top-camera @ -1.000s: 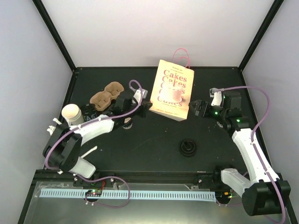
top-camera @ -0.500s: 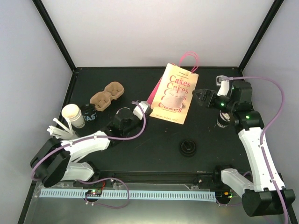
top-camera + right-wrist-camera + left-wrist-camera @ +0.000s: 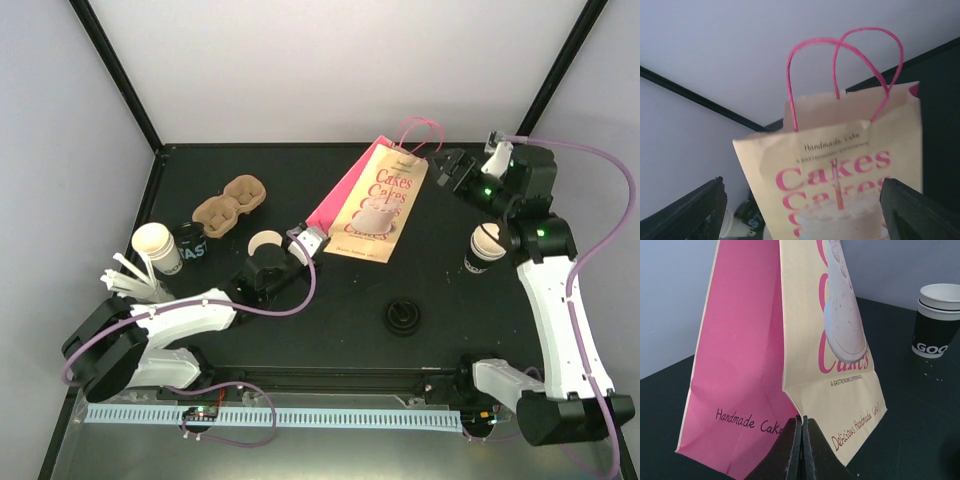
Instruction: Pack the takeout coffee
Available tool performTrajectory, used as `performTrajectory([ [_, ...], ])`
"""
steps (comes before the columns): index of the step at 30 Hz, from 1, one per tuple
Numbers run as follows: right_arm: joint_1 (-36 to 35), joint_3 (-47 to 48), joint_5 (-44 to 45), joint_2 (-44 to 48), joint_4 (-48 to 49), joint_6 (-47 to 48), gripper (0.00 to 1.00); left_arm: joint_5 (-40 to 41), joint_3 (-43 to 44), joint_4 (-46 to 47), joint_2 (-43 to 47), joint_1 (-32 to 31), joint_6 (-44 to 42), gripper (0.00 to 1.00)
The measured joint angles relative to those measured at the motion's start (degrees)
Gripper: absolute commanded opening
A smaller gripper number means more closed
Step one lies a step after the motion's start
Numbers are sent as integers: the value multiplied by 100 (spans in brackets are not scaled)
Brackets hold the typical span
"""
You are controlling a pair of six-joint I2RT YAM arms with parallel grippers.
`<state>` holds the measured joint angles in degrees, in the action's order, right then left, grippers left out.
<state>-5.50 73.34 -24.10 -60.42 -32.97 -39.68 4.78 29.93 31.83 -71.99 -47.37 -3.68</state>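
The takeout coffee cups stand apart: one at the right (image 3: 487, 247), one at the far left (image 3: 155, 246), one beside my left wrist (image 3: 265, 244). The right cup (image 3: 936, 320) also shows past the bag in the left wrist view. The brown pulp tray (image 3: 228, 205) lies empty at the back left. A cream and pink "Cakes" bag (image 3: 380, 200) stands tilted in the middle. My left gripper (image 3: 306, 240) is shut, its tips (image 3: 802, 427) against the bag's bottom corner fold (image 3: 790, 395). My right gripper (image 3: 450, 168) is open near the bag's pink handles (image 3: 840, 65), nothing between its fingers (image 3: 700, 210).
A dark cup (image 3: 195, 244) stands upright next to the left cup. A black lid (image 3: 402, 317) sits near the front middle. White stirrers (image 3: 125, 275) lie at the left edge. Black frame posts and pale walls close the back.
The bag has tilted further, its top moving right. My right arm lifted back toward the handles, uncovering the right cup. My left arm drew nearer the front.
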Motion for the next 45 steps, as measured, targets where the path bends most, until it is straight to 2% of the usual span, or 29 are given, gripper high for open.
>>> performTrajectory([
  [9,-157,372,-127,-962,837,-1193,85,129,0,118,-2,-201,-221,2],
  [18,-382,1137,367,-1690,960,-1805,84,352,0,120,-2,-374,-431,2],
  [19,-387,1169,450,-1740,951,-1858,80,372,0,120,-2,-387,-450,1],
  [22,-387,1226,688,-1893,944,-2006,49,422,0,120,-4,-422,-492,2],
  [25,-387,1226,855,-2013,946,-2009,27,470,0,118,-15,-455,-533,2],
  [27,-391,1226,916,-2072,951,-2035,8,509,0,120,-15,-474,-553,3],
  [28,-391,1226,918,-2076,962,-2013,2,522,0,120,-15,-481,-560,6],
  [29,-393,1226,916,-2085,988,-1947,1,531,0,118,-15,-487,-568,12],
  [32,-402,1255,859,-2090,1038,-1749,1,553,0,120,-15,-496,-590,52],
  [34,-417,1325,796,-2100,1040,-1550,1,533,0,111,-13,-507,-575,67],
  [37,-463,1386,645,-2100,1141,-1228,1,431,-2,59,92,-518,-485,77],
  [41,-649,1386,289,-2114,1429,-745,1,352,33,-212,708,-520,-122,87],
  [45,-977,1412,-103,-2229,1755,-319,1,402,527,-879,1305,-422,472,90],
])
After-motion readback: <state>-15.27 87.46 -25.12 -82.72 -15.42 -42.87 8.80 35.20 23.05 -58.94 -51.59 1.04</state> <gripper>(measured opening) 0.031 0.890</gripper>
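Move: The bag's pink rope handle stands about 10 cm ahead of the open right hand, 2 cm to its left and about level. The bag's body is some 3 cm ahead, 12 cm left and 9 cm lower; the stacked cups on the table are about 5 cm back, 16 cm right and 32 cm below. From the left hand, which already pinches the bag's lower edge, the handle is roughly 15 cm ahead, 20 cm right and 17 cm up. Forward about 11 cm, rolling some 15 degrees, the right hand reaches the bag's rope handle and shuts on it, then carries it left about 7 cm while rising a little and drawing slightly back. The left hand keeps its pinch on the lower edge, easing back a touch, and only after the right has closed does it open wide, let go and rise some 9 cm. ##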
